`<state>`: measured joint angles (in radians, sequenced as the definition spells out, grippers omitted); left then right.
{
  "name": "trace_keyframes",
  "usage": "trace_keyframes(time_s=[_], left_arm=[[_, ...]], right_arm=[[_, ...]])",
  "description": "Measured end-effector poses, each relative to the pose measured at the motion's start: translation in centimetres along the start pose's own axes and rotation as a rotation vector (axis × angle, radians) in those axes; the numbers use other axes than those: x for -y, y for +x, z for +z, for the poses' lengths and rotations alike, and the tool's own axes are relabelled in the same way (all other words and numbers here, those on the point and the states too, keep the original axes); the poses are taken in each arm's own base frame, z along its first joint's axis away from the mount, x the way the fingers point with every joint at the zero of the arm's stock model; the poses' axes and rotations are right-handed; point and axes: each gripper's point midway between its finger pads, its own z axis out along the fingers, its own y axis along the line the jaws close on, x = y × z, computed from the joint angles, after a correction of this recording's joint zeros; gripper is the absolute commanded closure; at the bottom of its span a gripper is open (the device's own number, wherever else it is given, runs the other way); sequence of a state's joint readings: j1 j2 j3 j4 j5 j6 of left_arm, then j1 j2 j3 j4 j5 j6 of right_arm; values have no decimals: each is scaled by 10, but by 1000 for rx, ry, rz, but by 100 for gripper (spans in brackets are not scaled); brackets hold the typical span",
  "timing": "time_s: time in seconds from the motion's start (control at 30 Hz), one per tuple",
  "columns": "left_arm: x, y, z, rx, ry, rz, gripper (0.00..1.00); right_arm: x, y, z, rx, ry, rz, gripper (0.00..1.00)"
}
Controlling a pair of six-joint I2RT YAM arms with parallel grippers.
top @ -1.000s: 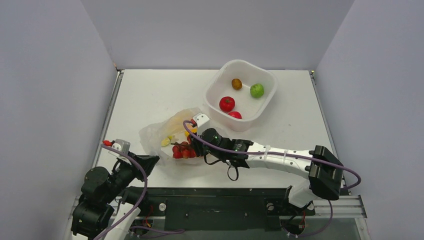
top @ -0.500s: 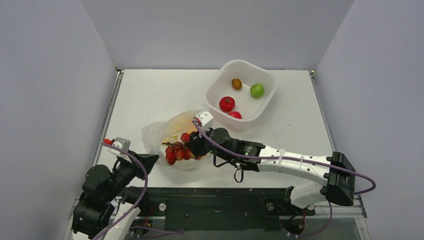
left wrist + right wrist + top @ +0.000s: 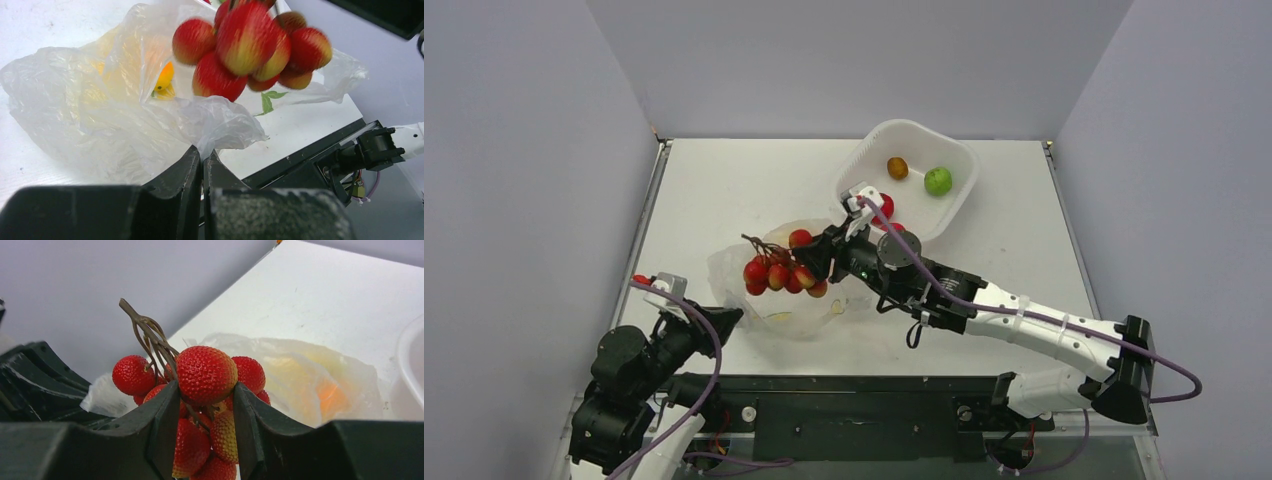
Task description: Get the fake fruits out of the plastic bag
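My right gripper is shut on the bunch of red grapes and holds it in the air above the plastic bag. In the right wrist view the bunch sits between my fingers, its brown stem pointing up. My left gripper is shut on the bag's near edge. An orange-yellow fruit shows through the bag, and as an orange blur in the right wrist view. A red round fruit lies in the tub, partly hidden by my right wrist.
A white rigid tub stands at the back right, behind my right wrist. It holds a green apple and a small brown oval fruit. Grey walls close in the table on three sides.
My right gripper has lifted the grape bunch up and out of the bag. My left gripper has stayed shut on the bag's edge.
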<state>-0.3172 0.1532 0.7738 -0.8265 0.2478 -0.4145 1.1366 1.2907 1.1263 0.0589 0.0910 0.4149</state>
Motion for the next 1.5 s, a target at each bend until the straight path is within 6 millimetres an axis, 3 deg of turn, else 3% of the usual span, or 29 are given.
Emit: trace_keyframes(time_s=[0.27, 0.53, 0.67, 0.73, 0.93, 1.03, 1.13, 1.3, 1.4, 1.5], left_arm=[[0, 3, 4, -29, 2, -4, 100], [1, 4, 5, -37, 9, -2, 100], [2, 4, 5, -40, 13, -2, 100], [2, 5, 5, -42, 15, -3, 100], [2, 5, 5, -44, 18, -4, 100], [3, 5, 5, -45, 19, -4, 100], [3, 5, 5, -45, 20, -5, 100], [2, 6, 5, -47, 18, -6, 100], [2, 6, 6, -48, 17, -7, 100], [2, 6, 6, -50, 17, -7, 100]], right_arm=[[30, -67, -21, 158, 44, 71, 100], [70, -121, -59, 313, 176, 56, 100], [124, -138, -75, 362, 358, 67, 100], [154, -137, -80, 356, 454, 78, 100], [253, -102, -79, 221, 728, 141, 100], [302, -68, -68, 92, 823, 201, 100], [337, -27, -56, -42, 868, 267, 100], [358, 53, -41, -278, 878, 369, 100], [359, 72, -37, -331, 872, 398, 92], [358, 77, -37, -350, 865, 408, 76]])
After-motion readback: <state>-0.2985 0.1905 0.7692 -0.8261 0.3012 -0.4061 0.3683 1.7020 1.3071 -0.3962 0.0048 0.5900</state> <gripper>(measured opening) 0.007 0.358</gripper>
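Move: The right hand, already holding the red fruit bunch, is aimed at the white basket, whose middle is roughly 32 cm ahead, 22 cm to the right and 27 cm below. Inside it the tomato lies about 27 cm ahead and 15 cm right of the hand, and the green apple some 35 cm ahead and 30 cm right, both equally low. The plastic bag's middle is 6 cm ahead, 7 cm left and 30 cm below. From the left hand, the basket is about 38 cm ahead, 35 cm right and 21 cm below. Swing the right gripper, still pinching one berry of the bunch, up about 10 cm and to the right, clear of the bag. Arc it forward and right to the basket, turning clockwise some 45 degrees, then plunge nearly 30 cm into the basket's near half as the fingers tip down. Keep the grip shut; let the left gripper keep holding the bag's edge. ##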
